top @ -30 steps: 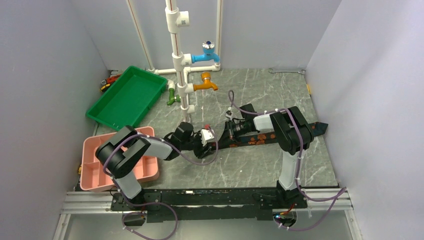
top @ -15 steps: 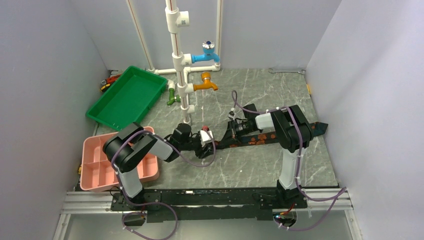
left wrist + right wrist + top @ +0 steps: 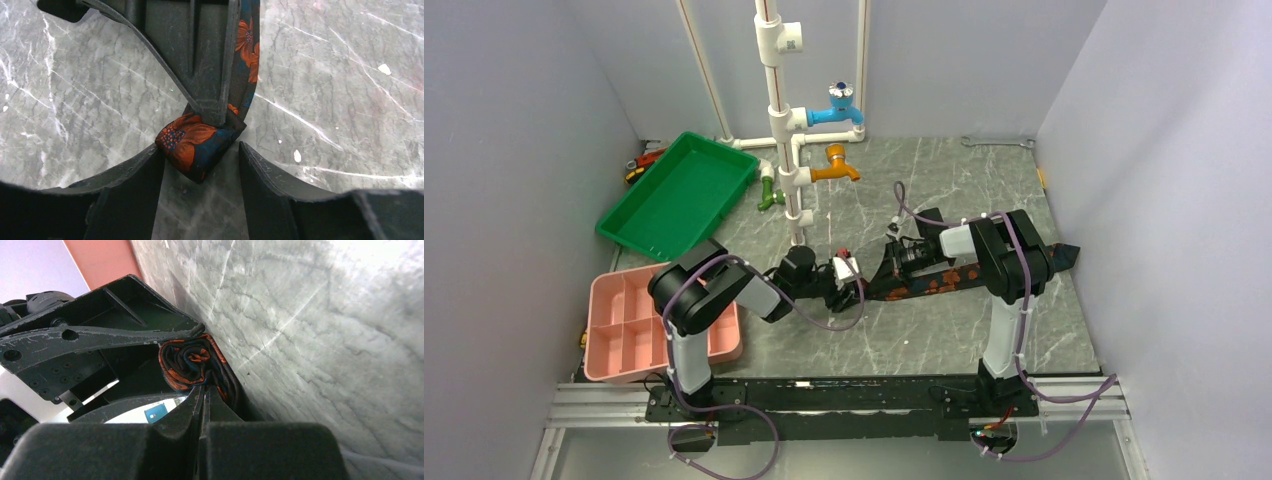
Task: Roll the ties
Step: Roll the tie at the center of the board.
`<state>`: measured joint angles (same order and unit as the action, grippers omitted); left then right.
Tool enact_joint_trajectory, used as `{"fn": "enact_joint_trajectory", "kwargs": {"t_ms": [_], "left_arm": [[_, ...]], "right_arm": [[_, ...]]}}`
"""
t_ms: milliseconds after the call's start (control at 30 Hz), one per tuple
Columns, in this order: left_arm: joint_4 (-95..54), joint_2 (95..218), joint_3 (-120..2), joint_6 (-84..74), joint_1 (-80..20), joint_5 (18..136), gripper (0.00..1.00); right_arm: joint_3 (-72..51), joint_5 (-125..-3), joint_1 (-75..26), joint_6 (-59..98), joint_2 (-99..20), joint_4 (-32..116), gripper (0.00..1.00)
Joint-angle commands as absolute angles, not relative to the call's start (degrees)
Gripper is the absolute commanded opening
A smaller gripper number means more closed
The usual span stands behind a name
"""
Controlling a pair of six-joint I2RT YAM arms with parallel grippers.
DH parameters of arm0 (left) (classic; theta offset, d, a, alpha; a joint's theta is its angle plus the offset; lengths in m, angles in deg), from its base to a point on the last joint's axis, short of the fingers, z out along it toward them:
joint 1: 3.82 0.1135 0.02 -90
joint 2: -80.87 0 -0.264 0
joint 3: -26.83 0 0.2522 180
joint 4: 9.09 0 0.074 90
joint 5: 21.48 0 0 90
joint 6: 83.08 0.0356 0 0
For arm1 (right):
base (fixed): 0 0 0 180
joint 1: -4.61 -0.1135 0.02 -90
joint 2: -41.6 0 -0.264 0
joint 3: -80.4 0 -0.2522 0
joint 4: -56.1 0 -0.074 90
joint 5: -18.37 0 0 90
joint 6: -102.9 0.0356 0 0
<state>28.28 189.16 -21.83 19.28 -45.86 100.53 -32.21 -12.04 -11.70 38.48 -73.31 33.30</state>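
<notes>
The tie (image 3: 964, 275) is black with orange-red flowers and lies across the table toward the right, its wide pointed end (image 3: 1064, 255) flat. Its left end is wound into a small roll (image 3: 196, 145), also seen in the right wrist view (image 3: 192, 361). My right gripper (image 3: 881, 270) reaches in from the right and is shut on that roll, its fingertips (image 3: 202, 399) pressed together on the fabric. My left gripper (image 3: 200, 150) faces it from the left, open. The roll sits at the mouth of its jaws, touching the left finger (image 3: 142, 180) and apart from the right one.
A pink compartment tray (image 3: 614, 345) stands by the left arm's base, and a green tray (image 3: 679, 190) behind it. A white pipe stand (image 3: 782, 120) with blue, orange and green taps rises at the middle back. A wrench (image 3: 999, 142) lies at the back right.
Both grippers have shifted a little to the right with the rolled end between them. The left arm's elbow has swung right. The right gripper stays shut on the tie.
</notes>
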Motion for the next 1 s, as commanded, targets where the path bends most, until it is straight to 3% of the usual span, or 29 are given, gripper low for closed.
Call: {"fn": "enact_joint_trajectory", "kwargs": {"t_ms": [0,167,400,833,900,933,967], "left_arm": [[25.54,187.19,-17.95,22.17,-47.06,102.95,0.61],[20.12,181.63,-15.82,26.45,-45.24,105.46,0.67],[24.82,184.67,-16.35,26.92,-44.94,106.07,0.74],[29.19,192.5,-20.24,23.81,-44.06,104.07,0.73],[28.96,190.28,-19.53,22.15,-43.02,104.42,0.77],[28.4,189.16,-18.95,22.5,-42.79,104.42,0.9],[27.72,187.81,-18.32,23.38,-42.71,103.56,0.93]], "right_arm": [[-33.44,-30.32,-11.95,29.41,-76.8,31.03,0.0],[-28.79,-29.74,-13.35,21.86,-80.1,25.11,0.0],[-21.68,-26.21,-13.98,17.71,-84.79,18.38,0.0],[-17.0,-24.13,-13.97,15.35,-87.09,13.21,0.0],[-16.81,-24.25,-13.99,15.23,-86.98,12.87,0.0],[-16.64,-24.24,-14.06,15.09,-86.98,12.63,0.0],[-16.4,-24.4,-14.03,14.96,-87.05,12.32,0.0]]}}
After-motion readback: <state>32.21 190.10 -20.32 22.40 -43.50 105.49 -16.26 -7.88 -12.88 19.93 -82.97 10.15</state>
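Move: The tie's roll sits right at the left hand's fingertips, about 2 cm to that hand's right, level fore and aft and 1 cm lower. From the right hand the roll lies roughly 2 cm left and 1 cm forward. The tie's unrolled tail has its middle some 20 cm right of the right hand and 2 cm forward. From the left hand, the white pipe's foot stands around 12 cm left and 10 cm forward, the pink tray's middle about 39 cm left and 6 cm back. Back and left by some 2 cm each, then forward and most of the way right again, the left hand loops low over the board while its fingers spread wider around the tie's roll, clearing its sides. The right hand stays nearly in place, fingers still shut and pressing on the tie at the roll, and turns about 10 degrees counter-clockwise. ##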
